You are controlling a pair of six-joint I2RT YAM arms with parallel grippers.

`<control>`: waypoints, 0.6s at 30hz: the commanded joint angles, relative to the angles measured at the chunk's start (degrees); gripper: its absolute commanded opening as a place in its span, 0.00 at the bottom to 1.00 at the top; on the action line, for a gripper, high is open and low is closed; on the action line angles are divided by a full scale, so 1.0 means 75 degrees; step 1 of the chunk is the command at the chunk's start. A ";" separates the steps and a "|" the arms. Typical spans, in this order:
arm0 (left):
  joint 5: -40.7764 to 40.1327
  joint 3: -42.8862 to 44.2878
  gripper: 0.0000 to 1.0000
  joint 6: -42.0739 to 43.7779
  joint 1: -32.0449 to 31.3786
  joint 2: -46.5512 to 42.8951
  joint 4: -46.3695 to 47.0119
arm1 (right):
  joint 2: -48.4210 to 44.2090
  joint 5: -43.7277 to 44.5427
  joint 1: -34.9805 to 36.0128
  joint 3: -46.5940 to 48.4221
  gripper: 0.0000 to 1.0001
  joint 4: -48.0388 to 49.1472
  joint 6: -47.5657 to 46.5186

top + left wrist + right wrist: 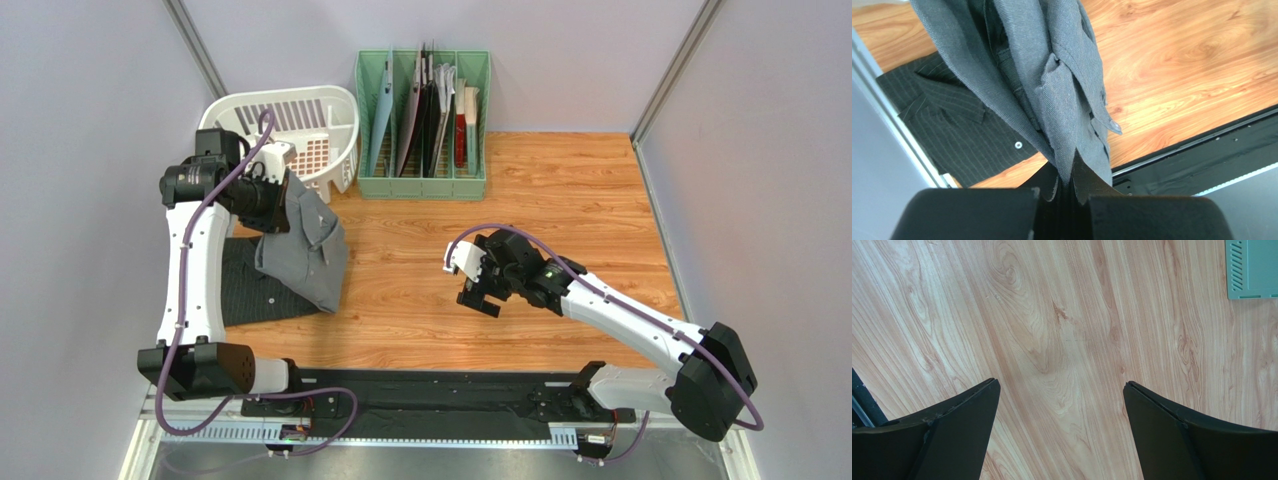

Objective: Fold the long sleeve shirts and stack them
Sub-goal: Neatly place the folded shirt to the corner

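My left gripper is shut on the plain grey shirt and holds it up, so it hangs in a bunch above the table's left side. In the left wrist view the grey shirt hangs from my left gripper. The dark pinstriped shirt lies folded flat on the table at the left, partly under the hanging shirt; it also shows in the left wrist view. My right gripper is open and empty over bare wood mid-table, and shows open in the right wrist view.
A white laundry basket stands at the back left. A green file rack with folders stands at the back centre; its corner shows in the right wrist view. Grey walls close in left and right.
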 commanded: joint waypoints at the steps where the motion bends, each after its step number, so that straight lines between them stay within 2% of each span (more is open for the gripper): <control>1: -0.0083 -0.0400 0.00 0.0875 0.0368 -0.0091 0.0198 | 0.0038 -0.0101 -0.0049 0.0047 1.00 0.0276 0.0001; 13: 0.0383 -0.0882 0.00 0.1932 0.1727 0.0717 0.1300 | -0.0032 -0.0042 -0.0049 0.0035 1.00 0.0053 -0.0034; 18: 0.0548 -0.1104 0.00 0.2611 0.2044 0.0730 0.1663 | -0.0044 0.0017 -0.0038 0.0023 1.00 -0.0064 -0.0069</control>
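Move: The grey shirt hangs pinched from the left gripper over the dark striped shirt in the corner. The middle of the striped shirt lies about 8 cm to the left, some 4 cm back and 24 cm below. The white basket is about 24 cm ahead and 7 cm left, the green file box roughly 28 cm ahead and 24 cm right. From the idle right gripper the striped shirt lies about 44 cm left, level with it, 10 cm down. Carry the pinched end of the grey shirt left with the left gripper, about 8 cm, while lowering it some 6 cm over the striped shirt, and ease slightly forward towards the end. Keep the fingers shut on the cloth and the wrist almost as it is, so that the hanging part comes down across the striped shirt. ##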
